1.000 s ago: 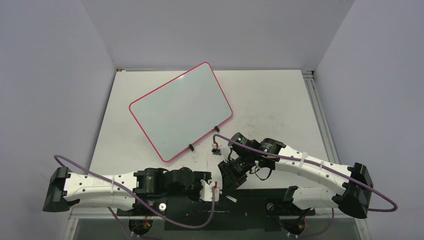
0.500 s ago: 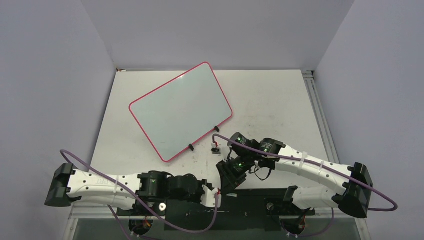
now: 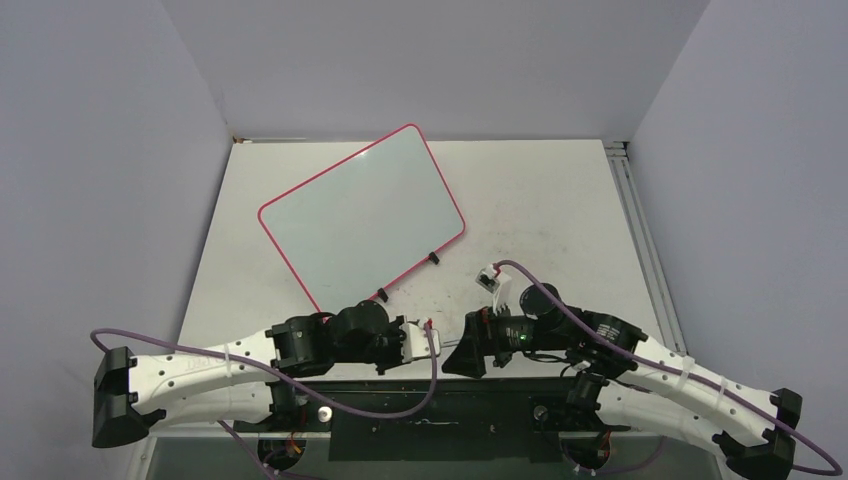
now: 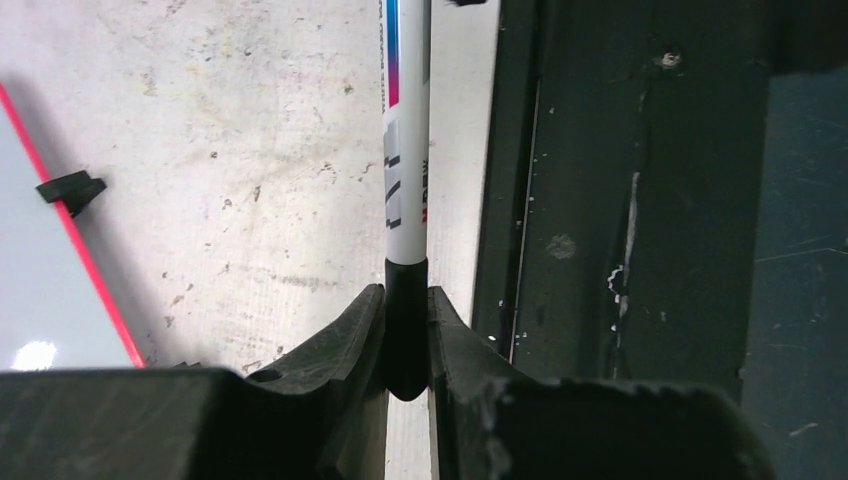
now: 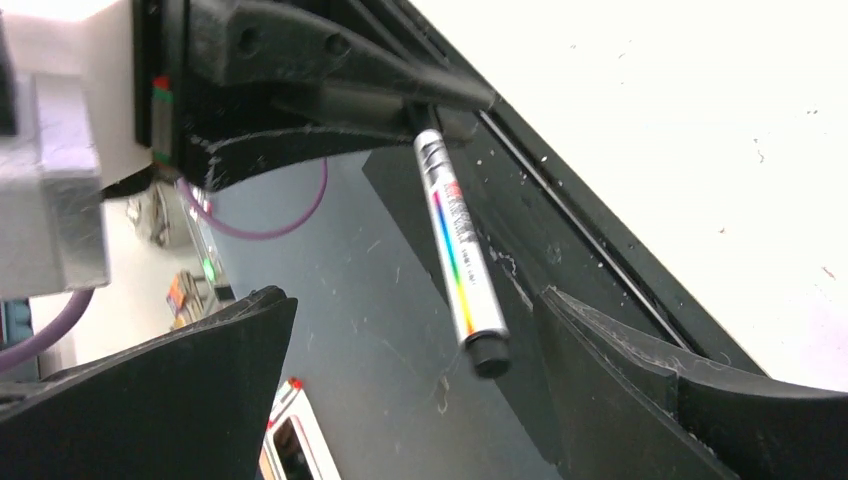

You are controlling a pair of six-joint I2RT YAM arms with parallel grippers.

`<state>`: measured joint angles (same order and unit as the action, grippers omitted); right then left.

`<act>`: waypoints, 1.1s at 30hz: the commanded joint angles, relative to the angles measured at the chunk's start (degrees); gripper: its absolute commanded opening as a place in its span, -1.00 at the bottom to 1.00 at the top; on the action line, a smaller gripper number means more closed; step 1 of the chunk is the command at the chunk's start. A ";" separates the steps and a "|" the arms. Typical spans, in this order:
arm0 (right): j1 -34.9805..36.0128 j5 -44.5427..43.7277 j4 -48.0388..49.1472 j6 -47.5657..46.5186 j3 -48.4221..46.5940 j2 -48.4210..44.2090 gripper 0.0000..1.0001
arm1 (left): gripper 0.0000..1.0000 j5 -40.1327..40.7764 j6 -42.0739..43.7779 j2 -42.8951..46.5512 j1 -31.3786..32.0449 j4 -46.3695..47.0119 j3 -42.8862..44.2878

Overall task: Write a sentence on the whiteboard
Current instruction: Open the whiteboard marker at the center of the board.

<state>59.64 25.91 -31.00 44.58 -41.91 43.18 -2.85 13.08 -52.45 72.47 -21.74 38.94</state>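
The whiteboard [image 3: 360, 218], white with a pink-red rim, lies tilted on the table at the back left, and its edge [image 4: 30, 260] shows in the left wrist view. Its surface looks blank; the sentence is out of view. My left gripper [image 3: 438, 343] [image 4: 407, 330] is shut on the black end of a white marker [image 4: 407, 150] with a rainbow stripe. The marker [image 5: 460, 250] sticks out toward my right gripper [image 3: 466, 355] [image 5: 415, 300]. That gripper is open, and the marker's free black end hangs between its fingers without touching them.
Both grippers meet over the white table top by its near edge. The board's black feet [image 3: 434, 258] [image 3: 381, 295] point toward the arms. Purple cables [image 3: 420, 400] loop round both arms. Grey walls close in the table on three sides.
The left gripper closed on the marker and the arm moved slightly toward the back. The right gripper let go and opened wide, and it rose a little.
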 commanded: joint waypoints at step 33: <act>0.65 0.70 18.69 5.41 7.25 2.48 -0.70 | -1.00 -13.15 -2.49 -2.84 -3.65 -0.39 4.02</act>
<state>59.72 27.27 -15.03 50.15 -34.13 47.00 -14.94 10.98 -55.05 69.21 -23.38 39.92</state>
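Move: The left hand holds the marker by one black end; the marker's middle lies about 6 cm to its right and 1 cm ahead, at its height. From the open right hand that middle is some 3 cm ahead, 5 cm left and 1 cm lower. The whiteboard's near clip sits about 8 cm ahead and 18 cm left of the right hand, the far clip about 17 cm ahead and 5 cm left, both some 14 cm below. Right hand closes on the marker barrel, about 3 cm left and 2 down, as left hand draws back. ##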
